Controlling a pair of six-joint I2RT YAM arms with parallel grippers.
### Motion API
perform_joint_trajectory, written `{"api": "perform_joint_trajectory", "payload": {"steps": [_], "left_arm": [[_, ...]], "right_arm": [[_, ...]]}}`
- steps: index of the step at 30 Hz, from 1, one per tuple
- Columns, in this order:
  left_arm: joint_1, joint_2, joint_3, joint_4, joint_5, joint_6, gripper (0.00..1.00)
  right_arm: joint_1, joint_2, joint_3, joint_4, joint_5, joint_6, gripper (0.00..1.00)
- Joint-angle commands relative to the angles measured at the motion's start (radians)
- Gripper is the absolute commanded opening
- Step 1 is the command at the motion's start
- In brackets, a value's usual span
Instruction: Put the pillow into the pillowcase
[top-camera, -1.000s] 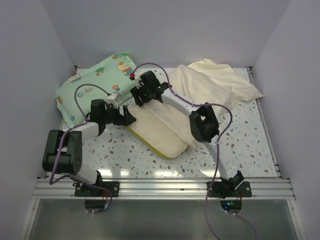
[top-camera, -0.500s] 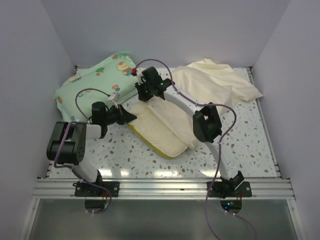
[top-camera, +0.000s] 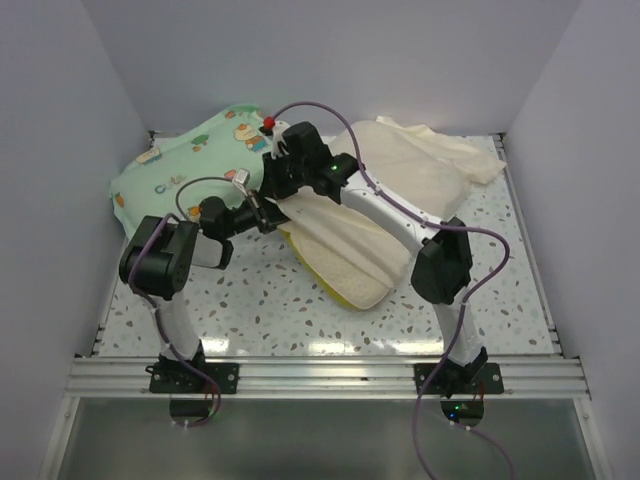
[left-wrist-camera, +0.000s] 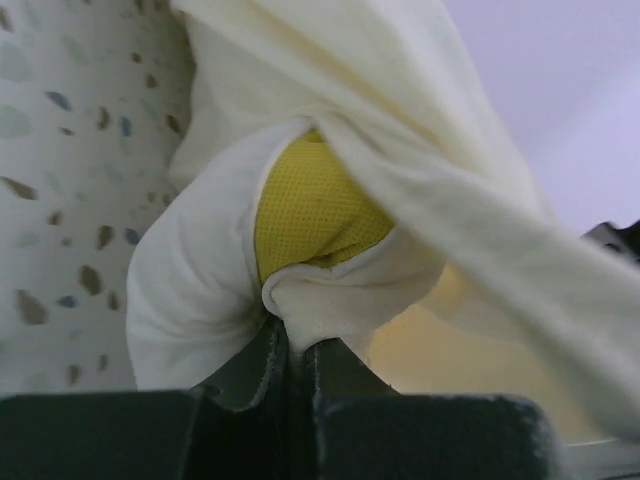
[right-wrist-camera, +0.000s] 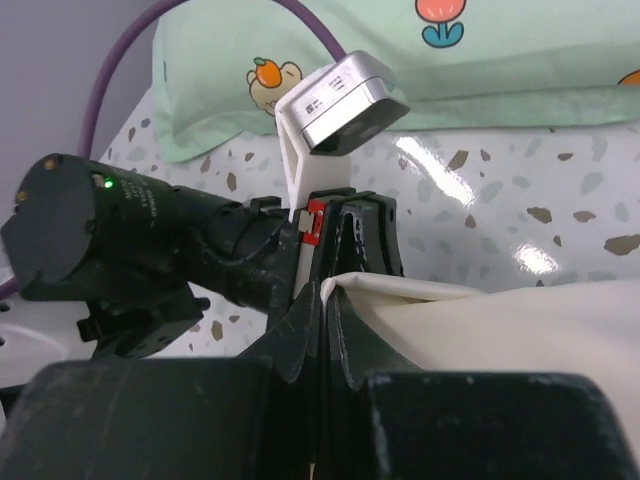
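Note:
The cream quilted pillow (top-camera: 362, 282) lies slanted mid-table, its olive-yellow edge along the near side. The smooth cream pillowcase (top-camera: 405, 175) covers its far end and trails to the back right. My left gripper (top-camera: 268, 213) is shut on the pillowcase's lower hem (left-wrist-camera: 340, 290); the pillow's yellow corner (left-wrist-camera: 310, 215) pokes from the opening just beyond it. My right gripper (top-camera: 283, 195) is shut on the upper hem (right-wrist-camera: 420, 295), right above the left gripper (right-wrist-camera: 350, 240). The jaws of both are closed with fabric between them.
The mint-green cartoon-print pillow (top-camera: 185, 165) lies at the back left, close behind both grippers, and also shows in the right wrist view (right-wrist-camera: 420, 70). Walls close in on the left, back and right. Speckled tabletop (top-camera: 250, 300) shows in front of the pillow.
Both grippers have moved toward the back with the hems. The pillowcase is drawn further over the pillow, and its loose part at the back right has flattened. The pillow shifted right.

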Motion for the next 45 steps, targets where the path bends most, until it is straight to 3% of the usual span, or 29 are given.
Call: {"api": "perform_joint_trajectory", "payload": {"steps": [1, 5, 10, 15, 20, 24, 27, 29, 31, 33, 34, 36, 37, 39, 41, 42, 43, 44, 45], "left_arm": [[-0.064, -0.074, 0.032, 0.677, 0.013, -0.187, 0.0], [-0.04, -0.227, -0.108, 0.675, 0.046, -0.228, 0.0], [-0.027, -0.286, -0.239, 0.675, -0.038, -0.255, 0.0], [-0.014, -0.151, -0.11, 0.677, -0.154, -0.262, 0.0], [-0.006, -0.026, 0.056, 0.675, -0.251, -0.288, 0.01], [-0.003, 0.041, 0.076, 0.674, -0.297, -0.285, 0.06], [-0.001, 0.056, 0.024, 0.637, -0.285, -0.261, 0.16], [0.008, 0.032, -0.027, 0.607, -0.251, -0.229, 0.44], [0.025, -0.007, -0.065, 0.541, -0.222, -0.192, 0.57], [0.068, -0.085, -0.142, 0.487, -0.172, -0.134, 0.61], [0.086, -0.109, -0.166, 0.47, -0.144, -0.112, 0.72], [0.143, -0.192, -0.243, 0.423, -0.058, -0.094, 0.78], [0.175, -0.264, -0.266, 0.401, -0.025, -0.06, 0.9], [0.232, -0.347, -0.314, 0.265, 0.075, -0.011, 0.92], [0.276, -0.483, -0.337, 0.153, 0.171, 0.116, 0.93], [0.293, -0.536, -0.337, -0.048, 0.196, 0.182, 0.93], [0.311, -0.639, -0.328, -0.202, 0.215, 0.374, 0.94], [0.351, -0.686, -0.282, -0.369, 0.23, 0.5, 0.94], [0.37, -0.729, -0.248, -0.715, 0.232, 0.64, 0.97]], "right_arm": [[0.068, -0.066, -0.005, 0.102, -0.034, 0.07, 0.0], [-0.02, -0.085, -0.042, 0.12, 0.039, 0.046, 0.0], [-0.007, -0.151, -0.158, 0.201, -0.082, 0.127, 0.0], [0.091, -0.192, -0.2, 0.276, -0.205, 0.321, 0.0], [0.154, -0.257, -0.267, 0.353, -0.231, 0.481, 0.0], [0.166, -0.289, -0.37, 0.419, -0.218, 0.557, 0.0], [0.136, -0.269, -0.351, 0.376, -0.123, 0.476, 0.0], [0.096, -0.251, -0.335, 0.335, -0.067, 0.395, 0.0], [0.067, -0.222, -0.326, 0.312, -0.047, 0.35, 0.0], [0.015, -0.202, -0.33, 0.301, -0.029, 0.327, 0.0], [-0.001, -0.176, -0.324, 0.295, -0.029, 0.321, 0.0], [-0.039, -0.149, -0.314, 0.29, -0.052, 0.307, 0.0], [-0.051, -0.122, -0.309, 0.293, -0.061, 0.295, 0.0], [-0.051, -0.1, -0.292, 0.293, -0.073, 0.26, 0.0], [-0.053, -0.073, -0.283, 0.308, -0.116, 0.267, 0.22], [-0.054, -0.071, -0.272, 0.309, -0.151, 0.269, 0.34], [-0.054, -0.074, -0.269, 0.312, -0.161, 0.266, 0.51], [-0.057, -0.098, -0.266, 0.303, -0.168, 0.26, 0.57], [-0.062, -0.114, -0.26, 0.289, -0.181, 0.25, 0.63]]}}
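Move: Both my hands already grip the bunched mouth corner of the pillowcase, the right just above the left. From my left hand the bare strip of pillow lies about 10 cm back, 15 cm right and 8 cm lower; the pillowcase body is some 8 cm ahead and 30 cm right, the green pillow about 12 cm ahead and 18 cm left. From my right hand that strip lies some 11 cm back, 17 cm right and 17 cm below. I shake the held corner: my left hand jerks back about 6 cm and up, then swings forward again, while my right hand pulls back and tilts, then returns forward. My left hand then dips, opens, lets go and withdraws left, back and up, some 10 cm sideways; my right hand lowers the cloth about 5 cm and opens over the corner. ##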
